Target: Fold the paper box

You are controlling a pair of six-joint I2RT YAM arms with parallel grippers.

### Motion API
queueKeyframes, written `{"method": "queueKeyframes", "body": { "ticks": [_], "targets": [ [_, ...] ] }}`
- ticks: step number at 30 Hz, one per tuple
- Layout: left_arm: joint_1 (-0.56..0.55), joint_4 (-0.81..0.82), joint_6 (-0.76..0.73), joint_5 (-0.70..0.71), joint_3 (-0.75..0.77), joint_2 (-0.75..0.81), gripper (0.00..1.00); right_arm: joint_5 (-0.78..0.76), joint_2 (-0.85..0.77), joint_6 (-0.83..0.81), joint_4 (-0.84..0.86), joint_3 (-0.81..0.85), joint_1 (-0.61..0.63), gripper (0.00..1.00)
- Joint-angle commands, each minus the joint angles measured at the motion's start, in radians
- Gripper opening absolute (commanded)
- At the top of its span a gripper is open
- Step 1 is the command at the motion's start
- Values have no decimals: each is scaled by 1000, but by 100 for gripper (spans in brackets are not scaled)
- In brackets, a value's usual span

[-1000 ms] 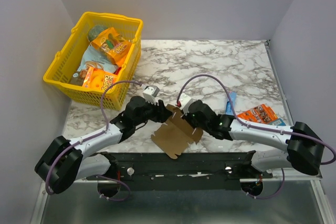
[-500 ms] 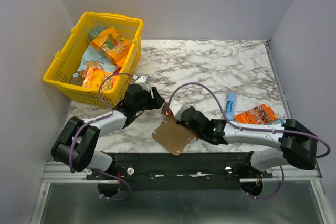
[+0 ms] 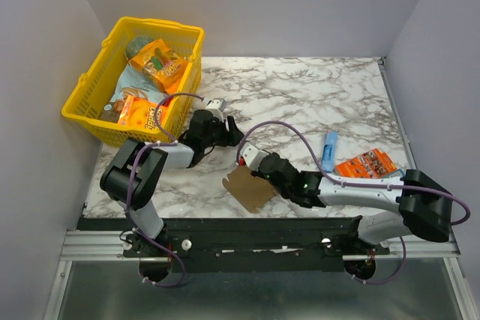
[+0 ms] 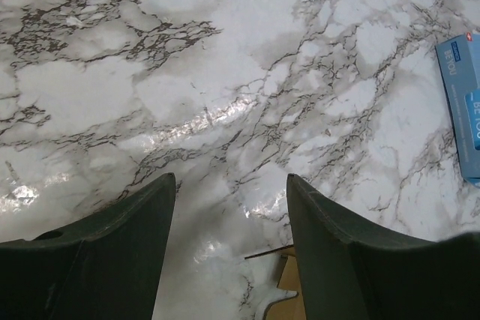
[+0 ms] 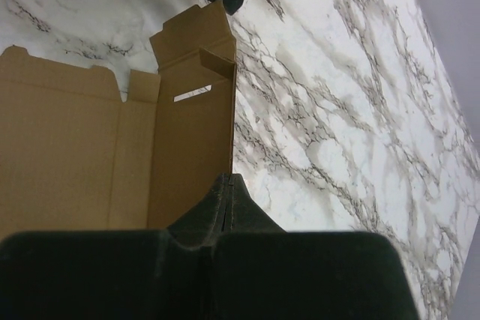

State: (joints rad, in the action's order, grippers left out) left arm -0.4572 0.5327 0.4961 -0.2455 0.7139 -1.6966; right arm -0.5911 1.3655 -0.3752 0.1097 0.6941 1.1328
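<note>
The paper box point(image 3: 250, 187) is a brown cardboard cut-out with flaps at the near middle of the marble table. My right gripper point(image 3: 256, 169) is shut on its far edge. In the right wrist view the closed fingers point(image 5: 229, 179) pinch the edge of a long panel of the box point(image 5: 112, 148), which has an upright small flap. My left gripper point(image 3: 229, 130) is open and empty, apart from the box, above bare marble. In the left wrist view its fingertips point(image 4: 229, 181) frame the table and a corner of the box point(image 4: 294, 294) shows at the bottom.
A yellow basket point(image 3: 82, 91) with snack packets stands at the back left. A slim blue packet point(image 3: 330, 149), also in the left wrist view point(image 4: 465, 103), and an orange printed packet point(image 3: 367, 164) lie to the right. The table's near edge is just below the box.
My left gripper has come off the box and moved down and away, its arm folding toward the basket. My right gripper has kept hold and shifted the box slightly.
</note>
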Motion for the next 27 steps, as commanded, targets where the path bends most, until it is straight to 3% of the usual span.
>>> {"method": "queueKeyframes", "body": {
  "ticks": [1, 10, 18, 27],
  "targets": [
    [-1, 81, -54, -133, -33, -23, 70, -22, 17, -22, 56, -21, 7, 1],
    [-1, 288, -22, -287, -140, -38, 67, 0, 69, -48, 53, -22, 7, 1],
    [0, 354, 4, -284, -209, -20, 66, 2, 96, -74, 54, -19, 7, 1],
    [-1, 631, 107, -363, -306, -40, 66, -3, 104, -77, 58, -15, 7, 1]
  ]
}}
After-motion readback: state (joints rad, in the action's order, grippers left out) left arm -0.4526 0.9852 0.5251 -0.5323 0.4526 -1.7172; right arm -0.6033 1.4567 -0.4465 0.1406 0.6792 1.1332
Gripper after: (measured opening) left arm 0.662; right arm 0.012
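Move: The flap at the box's left end stands open, some 5 cm back, 3 cm to the right and 3 cm below my open left hand. From that hand, the long wall is about 9 cm back and 10 cm right, pinched in my right fingers; the near panel lies around 15 cm back and 4 cm right. From my right hand, the end flap is roughly 4 cm ahead, 8 cm left and 6 cm lower. I sweep my left hand back about 6.5 cm and slightly to the right, still open and level. One finger comes up against the outside of the end flap to fold it in, as the wrist turns some 15 degrees clockwise and rolls its left side down. My right fingers keep their pinch on the long wall and bring it down about 3 cm, tilting slightly. ##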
